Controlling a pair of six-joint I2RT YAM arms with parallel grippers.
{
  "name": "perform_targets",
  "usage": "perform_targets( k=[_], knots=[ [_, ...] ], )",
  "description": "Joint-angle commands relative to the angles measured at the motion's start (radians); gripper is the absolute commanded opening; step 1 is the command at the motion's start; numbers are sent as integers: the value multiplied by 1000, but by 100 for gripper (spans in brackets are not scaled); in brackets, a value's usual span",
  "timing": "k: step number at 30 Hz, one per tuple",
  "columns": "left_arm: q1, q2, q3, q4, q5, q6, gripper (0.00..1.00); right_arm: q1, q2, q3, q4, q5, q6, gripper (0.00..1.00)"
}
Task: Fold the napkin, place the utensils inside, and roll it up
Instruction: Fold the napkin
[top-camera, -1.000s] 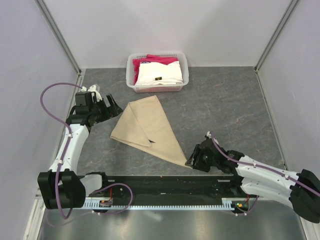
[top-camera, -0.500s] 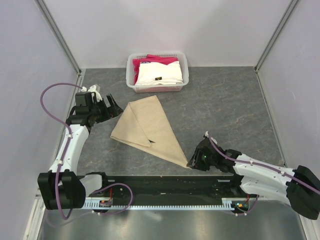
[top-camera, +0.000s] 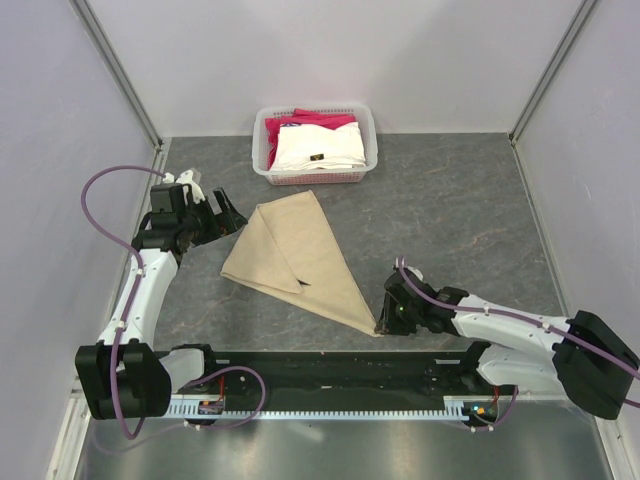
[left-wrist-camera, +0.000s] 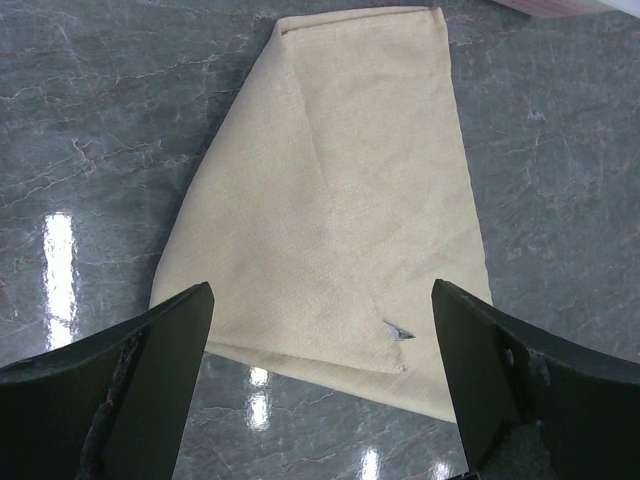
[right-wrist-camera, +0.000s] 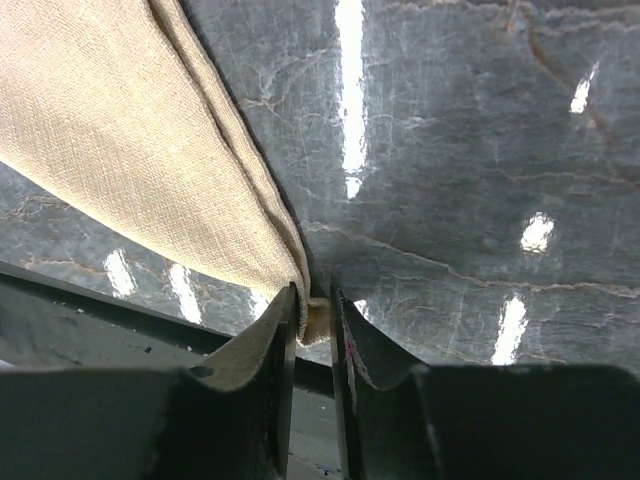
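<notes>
The tan napkin (top-camera: 295, 250) lies folded into a long triangle, its narrow end pointing toward the near right. My right gripper (top-camera: 383, 322) sits at that near corner. In the right wrist view the right gripper (right-wrist-camera: 314, 300) is shut on the bunched corner of the napkin (right-wrist-camera: 120, 150). My left gripper (top-camera: 222, 215) hovers open just left of the cloth. In the left wrist view the left gripper (left-wrist-camera: 322, 290) frames the napkin (left-wrist-camera: 340, 200) with nothing between its fingers. A tiny dark pointed tip (left-wrist-camera: 397, 331) pokes out at the upper flap's edge, perhaps the utensils' blade. Its rest is hidden.
A white basket (top-camera: 315, 178) stands at the back centre, holding a white folded cloth (top-camera: 318, 148) and a pink-red one (top-camera: 322, 119). Grey walls close in on both sides. The black base rail (top-camera: 330, 370) runs along the near edge.
The right gripper's jaws have narrowed onto the napkin's near corner, and that arm has edged slightly left. The left arm and the cloth have not moved.
</notes>
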Motion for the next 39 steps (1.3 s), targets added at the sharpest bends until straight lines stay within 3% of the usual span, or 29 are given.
perform_targets(
  k=[1,6,14,26,39],
  knots=[
    [5,-19,0,31,21,19,97,4,35,39,-43,60,-66,24],
    [4,-20,2,30,18,17,97,6,63,73,-43,64,-87,18],
    [4,-17,-2,34,34,11,97,6,67,134,-39,63,-104,0],
    [4,-28,-6,42,48,3,97,30,187,379,-16,81,-196,0],
    [4,-31,-12,45,34,2,97,87,606,727,283,-87,-310,0]
  ],
)
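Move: The napkin's near right corner lies flat between my right fingertips, just about 1 cm below them, with the table's near edge roughly 5 cm behind. The tip of the folded-over flap is some 17 cm to the left and 8 cm forward of my right hand, and the bare knife tip beside it about 16 cm left and 10 cm forward. From my left hand that corner is around 25 cm back, 31 cm right and 16 cm down. I shut my right fingers on the napkin's corner, pinching it as I creep about 1 cm forward along the table. Then I lift it some 7 cm and carry it left and forward, about 15 cm and 9 cm, over the napkin towards the flap's tip, still gripping, tipping my fingertips forward and up while turning some 15 degrees counter-clockwise. ##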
